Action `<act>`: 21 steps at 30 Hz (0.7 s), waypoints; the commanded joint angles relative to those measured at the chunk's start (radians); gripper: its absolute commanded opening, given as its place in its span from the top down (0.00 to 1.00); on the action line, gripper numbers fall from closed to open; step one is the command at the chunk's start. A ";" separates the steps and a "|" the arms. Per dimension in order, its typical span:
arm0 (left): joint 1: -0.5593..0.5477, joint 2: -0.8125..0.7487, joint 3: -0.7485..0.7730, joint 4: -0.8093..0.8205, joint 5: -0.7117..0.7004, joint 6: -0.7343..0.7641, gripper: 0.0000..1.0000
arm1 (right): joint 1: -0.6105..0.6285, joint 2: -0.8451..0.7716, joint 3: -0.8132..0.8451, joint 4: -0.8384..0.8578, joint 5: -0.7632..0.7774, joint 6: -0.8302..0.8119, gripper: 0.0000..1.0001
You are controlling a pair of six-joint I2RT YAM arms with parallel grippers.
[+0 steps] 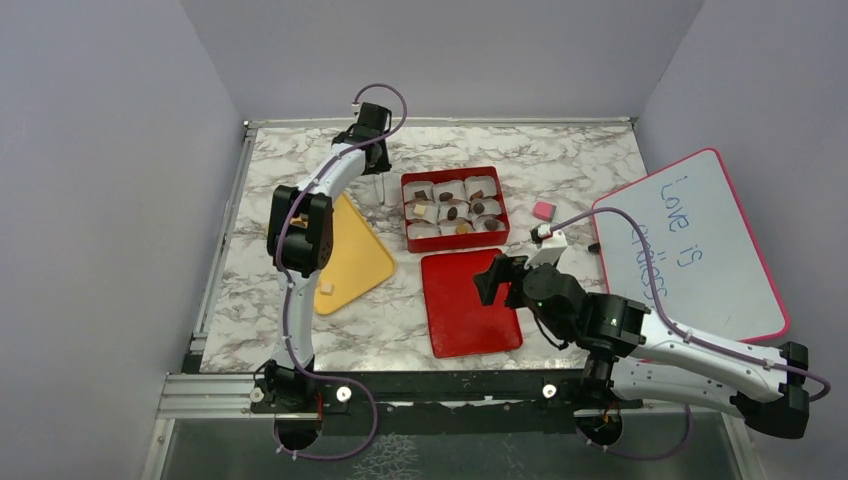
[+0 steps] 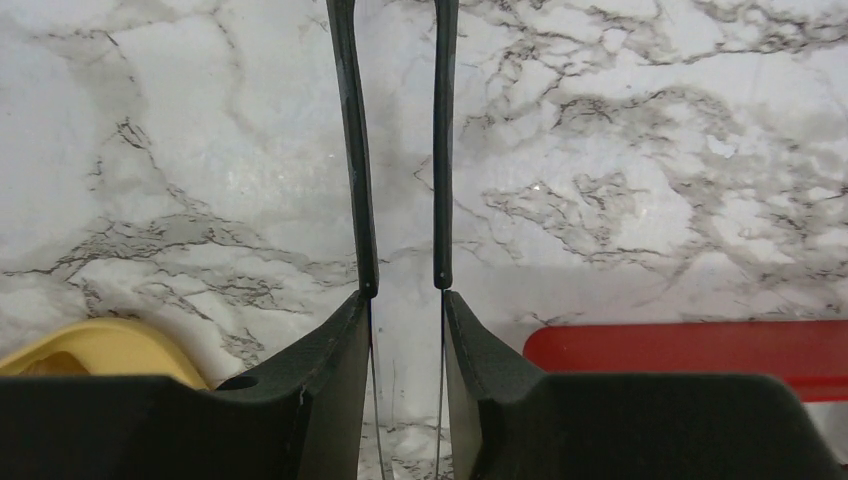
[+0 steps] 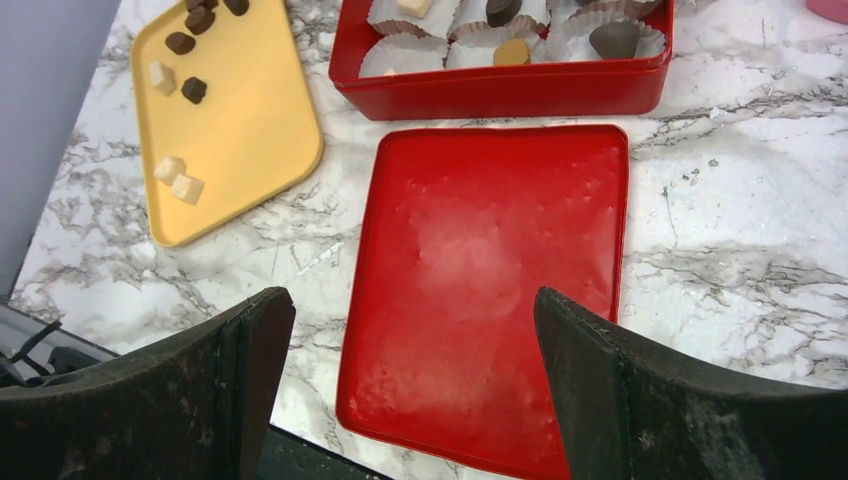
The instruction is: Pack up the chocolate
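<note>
The chocolate is split between two places. Dark and cream pieces (image 3: 194, 90) lie on the yellow tray (image 3: 250, 120), and others (image 3: 512, 50) sit in paper cups in the red box (image 3: 500, 90). My left gripper (image 2: 405, 300) is shut on thin tweezers (image 2: 352, 150). It hangs over bare marble just left of the box (image 1: 457, 243), and the tweezer tips run out of the left wrist view. Nothing shows between the tweezer arms. My right gripper (image 3: 415, 310) stands open and empty above the far half of the flat red lid (image 3: 500, 280).
A small pink block (image 1: 544, 210) lies right of the box. A pink-framed whiteboard (image 1: 690, 245) with writing covers the table's right side. The yellow tray (image 1: 355, 255) lies under the left arm, and the lid (image 1: 460, 320) is near the front edge. Walls close in the back and sides.
</note>
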 commanded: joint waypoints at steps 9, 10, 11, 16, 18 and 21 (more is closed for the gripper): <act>0.006 0.088 0.076 -0.002 -0.017 -0.024 0.51 | -0.003 -0.015 0.024 -0.018 0.002 -0.046 0.05; 0.006 0.079 0.073 -0.004 -0.015 -0.023 0.47 | -0.002 -0.015 0.018 -0.012 -0.003 -0.046 0.05; 0.006 0.070 0.072 -0.005 -0.010 -0.024 0.44 | -0.002 -0.015 0.013 -0.005 -0.007 -0.047 0.05; 0.010 -0.021 0.074 -0.031 0.021 -0.024 0.31 | -0.003 -0.003 -0.012 -0.001 -0.026 -0.004 0.05; 0.011 -0.082 0.050 -0.030 0.038 -0.024 0.26 | -0.003 0.005 -0.023 0.001 -0.040 0.019 0.05; 0.011 -0.172 0.013 -0.030 0.092 0.005 0.19 | -0.003 0.022 -0.032 0.004 -0.057 0.039 0.05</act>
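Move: The left hand, holding the tongs low over the marble, is taking them to the bare patch of table right beneath it, about 1 cm ahead and 4 cm down. The red box's middle lies some 15 cm to its right and 10 cm back, and the yellow tray's middle about 21 cm back and 9 cm left. From the right hand, that patch is roughly 35 cm ahead, 21 cm left and 16 cm below. Almost straight down by about 4 cm, the left hand lowers the tongs onto the table beside the red box. It pauses there while the fingers spread from about a third to three quarters open and let go of the tongs. Still opening, it then lifts back up about 3.5 cm, hardly tilting. ##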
